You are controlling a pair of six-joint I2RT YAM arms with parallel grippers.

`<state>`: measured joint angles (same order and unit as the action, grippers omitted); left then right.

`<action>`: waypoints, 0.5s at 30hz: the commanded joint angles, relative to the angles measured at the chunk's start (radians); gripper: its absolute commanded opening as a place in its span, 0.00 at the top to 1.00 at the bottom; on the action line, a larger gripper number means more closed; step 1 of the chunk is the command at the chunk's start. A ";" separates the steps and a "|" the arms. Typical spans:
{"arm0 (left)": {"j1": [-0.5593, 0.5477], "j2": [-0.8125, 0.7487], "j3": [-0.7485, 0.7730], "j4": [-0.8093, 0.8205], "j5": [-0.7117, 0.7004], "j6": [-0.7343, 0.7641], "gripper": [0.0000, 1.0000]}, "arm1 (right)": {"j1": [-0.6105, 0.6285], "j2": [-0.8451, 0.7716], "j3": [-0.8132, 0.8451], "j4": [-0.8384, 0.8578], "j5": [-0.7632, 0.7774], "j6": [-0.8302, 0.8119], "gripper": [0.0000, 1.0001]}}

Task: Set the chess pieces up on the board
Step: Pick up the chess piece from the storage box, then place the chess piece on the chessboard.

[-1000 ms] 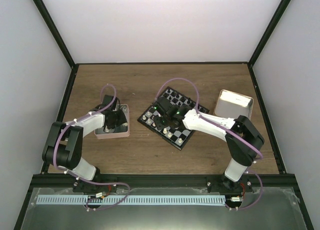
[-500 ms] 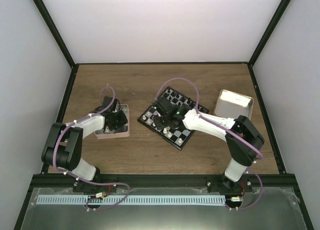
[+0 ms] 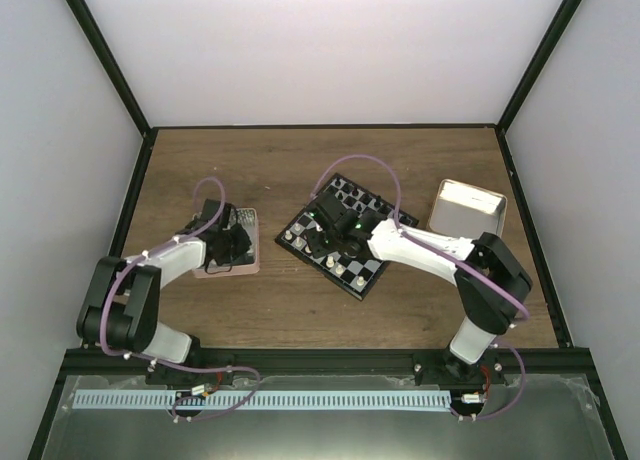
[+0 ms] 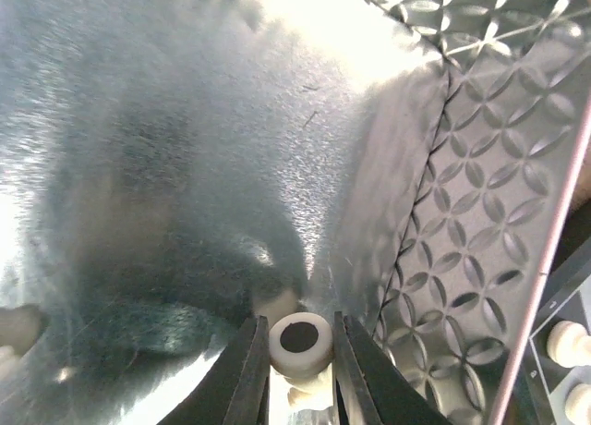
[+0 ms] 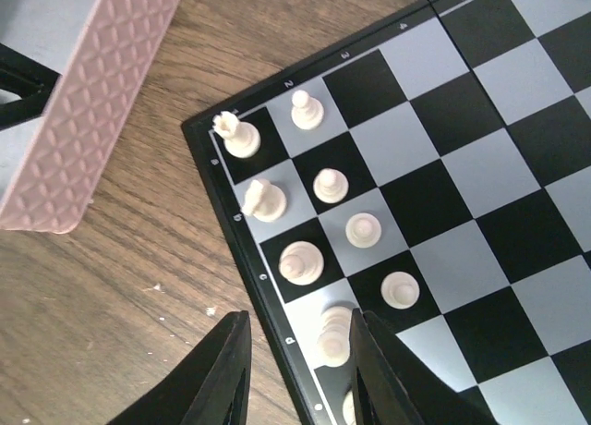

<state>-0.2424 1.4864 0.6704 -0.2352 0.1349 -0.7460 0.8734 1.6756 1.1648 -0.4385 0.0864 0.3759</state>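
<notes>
In the left wrist view my left gripper is down inside the pink tray, its fingers pressed on both sides of a cream chess piece whose round felted base faces the camera. From above, that gripper sits over the tray. My right gripper hovers open over the near-left rim of the board. A cream piece stands between its fingers, untouched. Along that edge stand a rook, a knight, a bishop and several pawns.
A tan box with a silvery inside lies right of the board. Black pieces stand at the board's far side. The pink tray lies close to the board's left corner. Another cream piece rests in the tray.
My left gripper has stayed down in the tray and its fingers have closed in on the cream piece. The left arm has shifted slightly leftward. The right arm has barely moved.
</notes>
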 commanded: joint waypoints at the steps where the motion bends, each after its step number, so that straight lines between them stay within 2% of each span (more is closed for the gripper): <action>1: -0.002 -0.099 -0.033 0.030 -0.062 -0.030 0.85 | -0.004 -0.068 -0.017 0.083 -0.050 0.041 0.69; 8: -0.001 -0.281 -0.074 0.084 -0.034 -0.101 0.85 | -0.004 -0.150 -0.109 0.291 -0.189 0.191 0.65; 10: -0.001 -0.325 -0.087 0.106 -0.003 -0.142 0.84 | -0.003 -0.172 -0.140 0.373 -0.227 0.257 0.61; 13: -0.003 -0.375 -0.102 0.152 0.083 -0.221 0.84 | -0.004 -0.188 -0.166 0.476 -0.241 0.381 0.49; 15: -0.006 -0.392 -0.111 0.194 0.155 -0.295 0.84 | -0.005 -0.189 -0.178 0.529 -0.253 0.461 0.46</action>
<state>-0.2424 1.1297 0.5816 -0.1410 0.1574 -0.8993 0.8734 1.5101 1.0027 -0.0917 -0.1158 0.6468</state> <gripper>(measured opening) 0.177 0.517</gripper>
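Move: The left fingers already hold the white chess piece low in the storage box, whose right wall stands about 4 cm to their right and level with them. The open-handed right gripper it is meant to meet is roughly 17 cm right, 2 cm back and 8 cm higher; the board's corner rook stands some 11 cm right and 2 cm ahead of the left hand. From the right hand, the held piece lies about 17 cm left, 2 cm ahead and 8 cm below. Keep the left fingers shut on the white piece and lift it almost straight up out of the storage box, some 9 cm, swinging the fingertips outward and to the right. Meanwhile raise the empty right gripper about 6 cm off the board's near-left edge and carry it left, tilting its fingers about 25 degrees towards the left arm and spreading them wider. ##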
